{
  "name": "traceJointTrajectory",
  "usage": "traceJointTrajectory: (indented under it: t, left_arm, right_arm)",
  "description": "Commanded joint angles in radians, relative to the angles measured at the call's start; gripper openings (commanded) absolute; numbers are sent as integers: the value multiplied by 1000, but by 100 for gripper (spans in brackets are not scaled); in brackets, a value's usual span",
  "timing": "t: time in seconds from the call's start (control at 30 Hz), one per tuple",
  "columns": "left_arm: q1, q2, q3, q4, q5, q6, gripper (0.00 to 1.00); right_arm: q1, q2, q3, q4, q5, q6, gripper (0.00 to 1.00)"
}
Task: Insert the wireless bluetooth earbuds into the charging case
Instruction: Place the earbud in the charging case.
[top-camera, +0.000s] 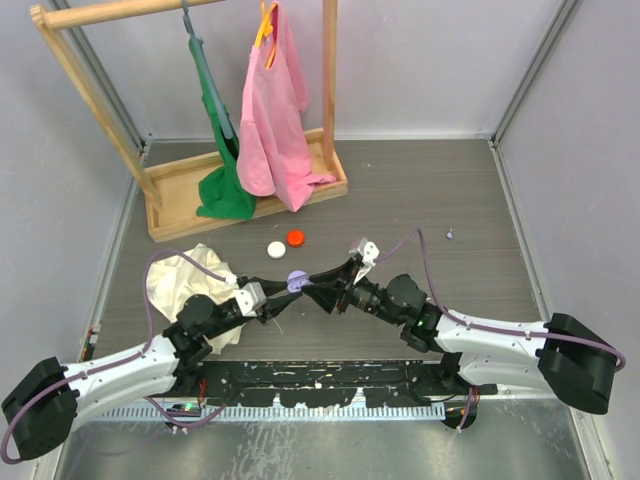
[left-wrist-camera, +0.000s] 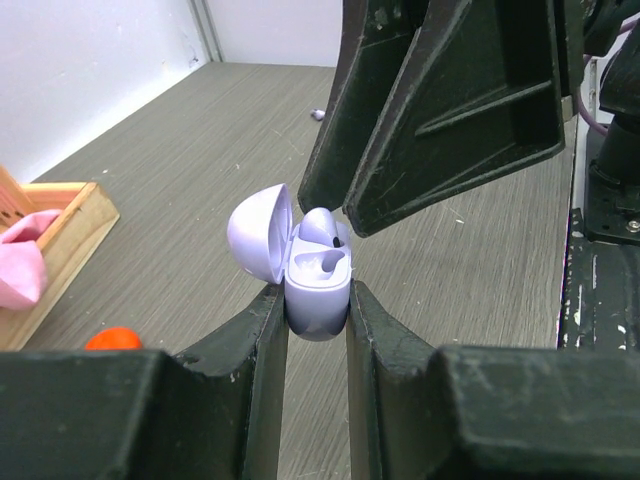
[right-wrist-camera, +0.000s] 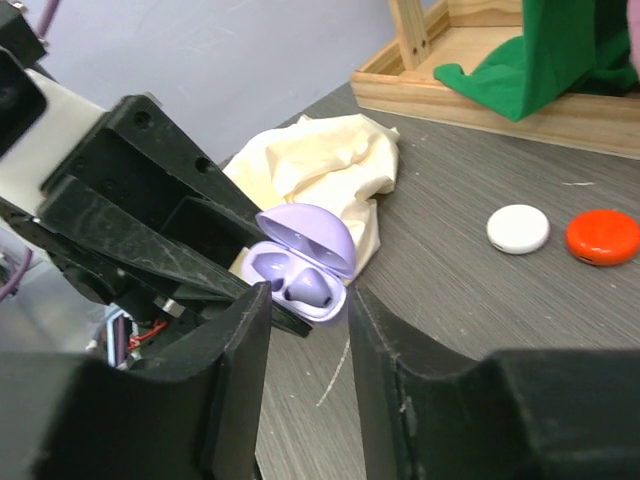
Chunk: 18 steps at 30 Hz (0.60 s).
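The charging case (left-wrist-camera: 318, 285) is pale lavender with its lid swung open, and my left gripper (left-wrist-camera: 316, 295) is shut on its lower body. One pale lavender earbud (right-wrist-camera: 312, 287) sits in a well of the case; the well beside it looks empty. My right gripper (right-wrist-camera: 305, 300) stands just beside the open case with its jaws apart and nothing between them. In the top view the case (top-camera: 297, 280) is at mid-table where both grippers meet. A tiny pale piece (top-camera: 450, 235) lies far right on the table, too small to tell what it is.
A white round cap (top-camera: 276, 250) and a red-orange cap (top-camera: 295, 238) lie just behind the case. A cream cloth (top-camera: 190, 275) is crumpled to the left. A wooden rack (top-camera: 250, 190) with pink and green garments stands at the back left.
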<state>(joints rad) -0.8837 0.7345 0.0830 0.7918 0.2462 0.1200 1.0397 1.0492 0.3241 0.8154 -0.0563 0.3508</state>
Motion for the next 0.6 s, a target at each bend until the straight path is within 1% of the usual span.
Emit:
traceJointTrajectory:
  t: [0.0, 0.13, 0.3, 0.47, 0.57]
  left_arm:
    - [-2, -2, 16, 89, 1, 1, 0]
    - [-2, 2, 17, 85, -5, 3, 0]
    - [-2, 10, 25, 68, -17, 7, 0]
    - [-2, 24, 43, 25, -56, 10, 0]
    - [-3, 25, 41, 26, -57, 9, 0]
  right_arm:
    - [4, -66, 30, -71, 58, -38, 45]
    - [5, -131, 72, -216, 111, -77, 54]
    - [4, -195, 144, -416, 212, -98, 61]
    - [-1, -178, 264, -662, 364, -102, 67]
    - [-22, -152, 315, -755, 413, -100, 70]
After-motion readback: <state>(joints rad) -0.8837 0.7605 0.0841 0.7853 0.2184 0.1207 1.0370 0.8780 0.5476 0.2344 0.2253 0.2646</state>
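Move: The right hand, its fingers already parted, is at the open purple charging case, whose middle is about 2 cm to its left and 1 cm lower. The remaining earbud lies roughly 19 cm ahead, 35 cm right and 16 cm below; on that same table, the white case is some 15 cm ahead and 7 cm left, the red case about 18 cm ahead and 3 cm left. From the left hand, the remaining earbud lies about 19 cm ahead, 38 cm right and 14 cm below. The right hand opens its fingers wider and draws off the earbud standing in the purple case, backing out to its right by about 4 cm and swinging forward nearly as far, dipping slightly before it rises some 2 cm, on the side of the remaining earbud. As it clears the case, its wrist turns clockwise some 15 degrees and its left side tips down a little, while the left hand keeps its pinch on the open case almost in place. ##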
